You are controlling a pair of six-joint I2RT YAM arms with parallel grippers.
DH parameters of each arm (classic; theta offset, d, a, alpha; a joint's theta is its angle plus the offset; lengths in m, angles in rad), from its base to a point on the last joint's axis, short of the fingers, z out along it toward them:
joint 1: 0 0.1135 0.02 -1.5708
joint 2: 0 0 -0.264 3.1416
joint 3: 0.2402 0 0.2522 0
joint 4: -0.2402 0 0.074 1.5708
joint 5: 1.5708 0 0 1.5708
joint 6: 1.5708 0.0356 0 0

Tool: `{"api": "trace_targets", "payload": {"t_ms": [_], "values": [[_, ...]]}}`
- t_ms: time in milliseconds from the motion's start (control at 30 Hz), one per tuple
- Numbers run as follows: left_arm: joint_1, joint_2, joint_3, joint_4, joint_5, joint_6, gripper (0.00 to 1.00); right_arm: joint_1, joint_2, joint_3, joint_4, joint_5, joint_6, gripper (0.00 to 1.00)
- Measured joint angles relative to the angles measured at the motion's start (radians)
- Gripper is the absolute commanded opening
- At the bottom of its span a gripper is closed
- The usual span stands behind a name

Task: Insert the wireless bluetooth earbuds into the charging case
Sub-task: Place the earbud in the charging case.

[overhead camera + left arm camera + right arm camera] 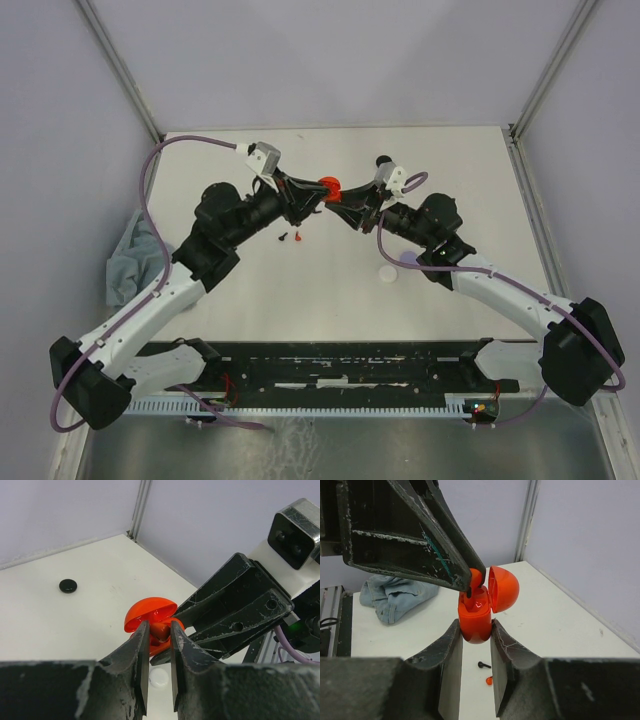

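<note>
My right gripper [475, 625] is shut on the body of an open red charging case [476, 614] and holds it upright above the table, its lid [503, 588] hinged back. My left gripper [158, 626] is shut on a red earbud [161, 630] and holds it at the case's open top [150, 614]. In the top view the two grippers, left [316, 195] and right [342, 204], meet at the case [330, 186]. A second red earbud [489, 681] and a black earbud [483, 665] lie on the table below, also seen from above as red [298, 237] and black [285, 237].
A white round case [388, 274] and a lavender one [408, 260] lie beside the right arm. A black disc-like case [68, 585] lies near the back wall. A crumpled blue-grey cloth [125, 260] lies at the left edge. Walls enclose the table.
</note>
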Motion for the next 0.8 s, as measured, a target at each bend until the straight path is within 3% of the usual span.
{"api": "trace_targets", "payload": {"t_ms": [533, 800], "values": [[-0.016, -0.021, 0.002, -0.073, -0.046, -0.001, 0.43, 0.005, 0.002, 0.000, -0.007, 0.022, -0.014, 0.05], [-0.016, -0.014, 0.043, -0.116, -0.019, -0.018, 0.47, 0.005, 0.002, 0.000, -0.006, 0.025, -0.015, 0.05]]}}
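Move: My left hand already holds the red earbud over the open red charging case; the case's middle is about 2 cm to the right, 1 cm ahead and 1 cm lower. On the table, roughly 24 cm below, another red earbud lies some 6 cm ahead and 7 cm left of this hand, and a black one about 4 cm farther left and 1 cm farther out. From my right hand, which grips the case, its middle is about 1 cm left, 1 cm ahead and 1 cm up. I ease my left hand about 1 cm down into the open case with a slight drift left, and as it sinks I spread the fingers from their pinch to let go of the red earbud. Then I draw the hand back about half a centimetre and up again, one finger staying close beside the earbud. My right hand keeps its grip and holds the case practically still. ##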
